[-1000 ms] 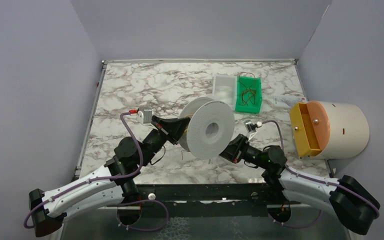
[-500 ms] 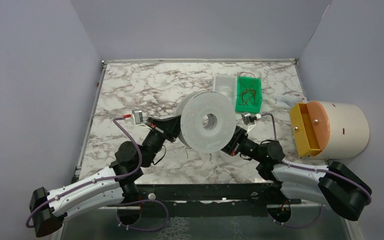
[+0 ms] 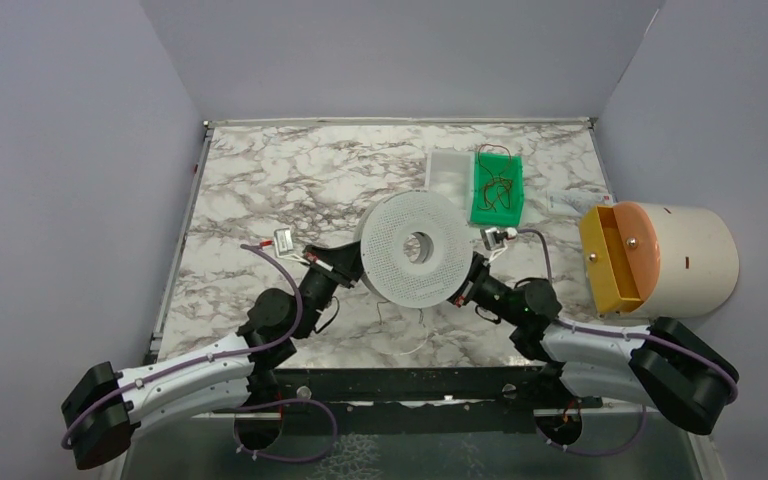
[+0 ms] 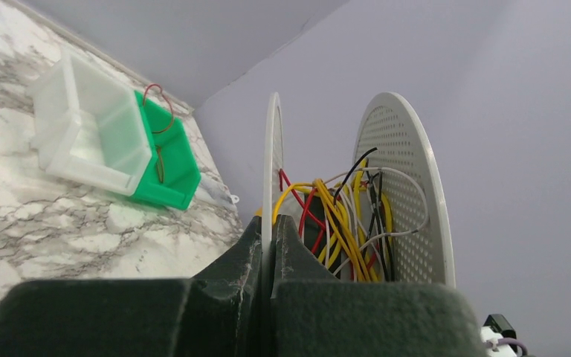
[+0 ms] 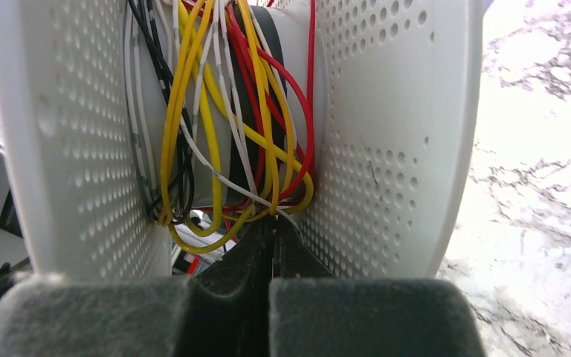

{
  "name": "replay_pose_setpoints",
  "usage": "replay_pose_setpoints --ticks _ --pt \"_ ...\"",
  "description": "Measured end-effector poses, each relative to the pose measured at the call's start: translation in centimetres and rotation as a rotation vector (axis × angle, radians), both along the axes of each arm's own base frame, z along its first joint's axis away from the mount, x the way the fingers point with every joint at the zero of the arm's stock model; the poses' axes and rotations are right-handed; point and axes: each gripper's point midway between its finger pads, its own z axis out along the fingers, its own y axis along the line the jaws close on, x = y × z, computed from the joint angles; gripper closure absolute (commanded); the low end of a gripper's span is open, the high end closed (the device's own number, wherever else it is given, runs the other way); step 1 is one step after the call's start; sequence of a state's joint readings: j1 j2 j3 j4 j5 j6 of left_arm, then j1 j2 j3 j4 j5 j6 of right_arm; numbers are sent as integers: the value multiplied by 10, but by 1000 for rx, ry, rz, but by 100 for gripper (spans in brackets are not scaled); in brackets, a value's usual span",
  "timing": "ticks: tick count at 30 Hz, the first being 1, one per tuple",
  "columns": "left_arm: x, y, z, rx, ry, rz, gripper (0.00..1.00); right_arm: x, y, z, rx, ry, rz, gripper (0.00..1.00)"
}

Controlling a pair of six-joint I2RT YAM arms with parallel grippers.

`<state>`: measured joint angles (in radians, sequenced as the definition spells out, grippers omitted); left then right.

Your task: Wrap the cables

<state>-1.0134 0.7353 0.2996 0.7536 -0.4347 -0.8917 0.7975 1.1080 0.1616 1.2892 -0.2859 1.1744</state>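
The white perforated spool (image 3: 412, 250) is held up between both grippers, its face turned up toward the top camera. Yellow, red, white and black cables (image 5: 223, 111) are wound loosely round its core; they also show in the left wrist view (image 4: 334, 216). My left gripper (image 3: 347, 262) is shut on the rim of one spool flange (image 4: 272, 171). My right gripper (image 3: 465, 282) reaches between the two flanges, its jaws closed at the cable bundle, with a thin cable pinched at the tips (image 5: 271, 223). A few thin loose wires (image 3: 415, 340) trail on the table below the spool.
A green bin (image 3: 497, 190) holding thin reddish-brown wires stands beside a white bin (image 3: 447, 178) behind the spool. A cream cylinder with a yellow-orange drawer (image 3: 660, 260) stands at the right table edge. Grey walls close in three sides.
Both arms have kept the spool in about the same place. Its face has tipped from sideways to facing up. Both grippers stayed closed.
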Motion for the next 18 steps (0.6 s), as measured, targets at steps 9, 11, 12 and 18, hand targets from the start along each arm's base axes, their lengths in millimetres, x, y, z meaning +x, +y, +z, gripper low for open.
replay_pose_setpoints --ticks 9,11,12,18 --pt "10 8 -63 25 137 48 100 12 5 -56 -93 184 -22 99" --pt "9 10 -75 23 165 44 100 12 5 -70 -113 223 -20 99" --pt "8 11 -82 35 175 45 100 11 5 -75 -122 240 -18 99" --pt "7 11 -119 68 262 42 100 10 3 -105 -158 333 -23 99"
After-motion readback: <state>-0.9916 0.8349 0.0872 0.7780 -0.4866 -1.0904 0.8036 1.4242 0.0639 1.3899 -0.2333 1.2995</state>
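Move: The spool hangs between the hands: its middle is about 11 cm right of the left hand, 2 cm ahead and 4 cm up, and about 10 cm left of the right hand, 3 cm ahead and 5 cm up. The bare table beneath it lies roughly 28 cm below the left hand and 24 below the right. From the left hand the clear box stands some 34 cm ahead and 23 right, with the green bin 14 cm farther right. The spool goes down towards the table between both hands, the left still pinching the rim of its lower flange and the right keeping its shut fingers between the flanges by the cable windings. Both hands sink together, about 11 cm, easing only slightly forward, while each tips downward some 15 to 20 degrees; neither lets go. ##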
